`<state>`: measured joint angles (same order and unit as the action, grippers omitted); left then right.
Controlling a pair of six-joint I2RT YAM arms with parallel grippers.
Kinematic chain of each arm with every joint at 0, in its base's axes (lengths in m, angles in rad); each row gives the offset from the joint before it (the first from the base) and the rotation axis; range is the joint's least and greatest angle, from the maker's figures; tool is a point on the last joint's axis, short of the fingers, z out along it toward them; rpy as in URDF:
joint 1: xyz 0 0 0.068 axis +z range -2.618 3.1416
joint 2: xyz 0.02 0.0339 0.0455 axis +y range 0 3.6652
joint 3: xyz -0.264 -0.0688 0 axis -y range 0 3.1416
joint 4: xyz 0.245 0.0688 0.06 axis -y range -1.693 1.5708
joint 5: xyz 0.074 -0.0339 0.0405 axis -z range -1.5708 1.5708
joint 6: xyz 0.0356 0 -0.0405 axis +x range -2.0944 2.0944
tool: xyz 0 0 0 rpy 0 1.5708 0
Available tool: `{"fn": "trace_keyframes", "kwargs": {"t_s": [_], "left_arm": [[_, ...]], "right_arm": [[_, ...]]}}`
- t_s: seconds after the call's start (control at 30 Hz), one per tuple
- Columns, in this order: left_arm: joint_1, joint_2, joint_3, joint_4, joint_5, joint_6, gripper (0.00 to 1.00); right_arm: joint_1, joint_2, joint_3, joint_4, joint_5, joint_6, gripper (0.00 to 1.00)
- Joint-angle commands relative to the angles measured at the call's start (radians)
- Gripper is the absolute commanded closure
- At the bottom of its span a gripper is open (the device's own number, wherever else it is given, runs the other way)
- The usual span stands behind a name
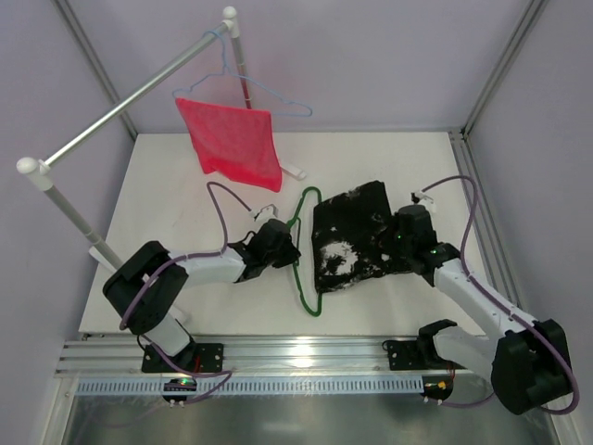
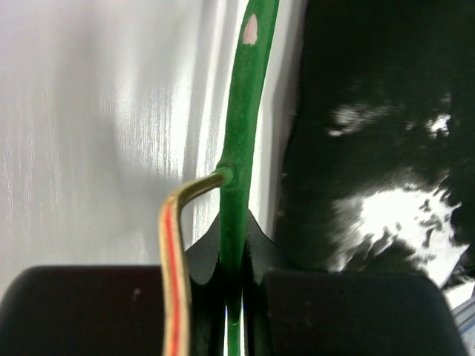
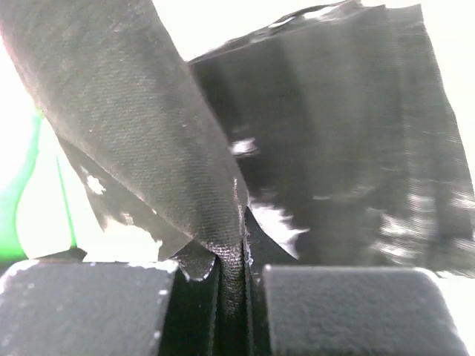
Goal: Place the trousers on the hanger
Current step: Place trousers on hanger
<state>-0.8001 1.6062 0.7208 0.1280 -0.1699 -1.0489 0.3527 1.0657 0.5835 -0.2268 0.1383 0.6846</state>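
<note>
The black trousers [image 1: 350, 239] with white splotches lie folded on the table, right of centre. The green hanger [image 1: 301, 243] lies flat along their left edge, its hook end toward the left. My left gripper [image 1: 289, 243] is shut on the hanger's green bar [image 2: 239, 148], just below where the brass hook wire [image 2: 175, 245] joins it. My right gripper [image 1: 400, 243] is shut on a fold of the trousers [image 3: 156, 148] at their right edge. That fold lifts up out of the jaws. A green sliver of the hanger [image 3: 13, 208] shows at the left of the right wrist view.
A red mesh cloth [image 1: 232, 137] hangs on a pale blue wire hanger [image 1: 269, 93] from the rail [image 1: 130, 102] at the back left. The rail's white front post stands left of my left arm. Metal frame uprights [image 1: 496, 69] border the table on the right.
</note>
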Motion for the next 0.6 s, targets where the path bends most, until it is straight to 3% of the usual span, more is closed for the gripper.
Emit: {"fn": "trace_keyframes", "kwargs": {"t_s": [0.0,0.13,0.27,0.4,0.43,0.57], "left_arm": [[-0.017,0.026,-0.018,-0.287,-0.085,0.046,1.0],[-0.001,0.015,-0.006,-0.294,-0.086,0.055,1.0],[-0.002,0.0,-0.001,-0.222,-0.022,0.079,1.0],[-0.001,-0.044,-0.026,-0.055,0.128,0.092,1.0],[-0.001,-0.049,-0.044,0.035,0.223,0.054,1.0],[-0.037,-0.051,-0.055,0.222,0.332,-0.036,1.0]], "right_arm": [[-0.186,-0.078,-0.046,-0.088,0.015,-0.079,0.96],[-0.297,-0.047,-0.172,0.018,-0.046,-0.037,0.96],[-0.314,0.036,-0.108,-0.017,-0.056,-0.05,0.96],[-0.319,0.03,-0.123,0.044,-0.176,-0.036,0.96],[-0.319,0.027,-0.134,0.061,-0.193,-0.025,0.96],[-0.319,0.02,-0.186,0.104,-0.224,0.016,0.96]]}}
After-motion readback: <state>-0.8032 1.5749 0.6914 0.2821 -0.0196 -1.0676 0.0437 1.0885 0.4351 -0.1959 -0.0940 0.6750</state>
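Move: The right hand holds the trousers' upper layer well off the table; the green hanger's long bar lies about 15 cm to its left and 2 cm nearer the base, some 7 cm lower. The middle of the folded trousers is roughly 7 cm to its left, 2 cm ahead and 6 cm below. The left hand grips the hanger near its hook: the bar lies about 5 cm to its right, level with it, and the trousers' middle some 14 cm right and 3 cm ahead. Down and to the right, quickly, the right hand brings the pinched trouser layer away from the hanger bar, roughly 5 cm each way with a little backward travel, then nearly stops; it tips down about 10 degrees and turns slightly clockwise. The left hand keeps its grip on the hanger and carries it some 3 cm right and 3 cm up towards the right hand, its left side rolling down about 10 degrees. ##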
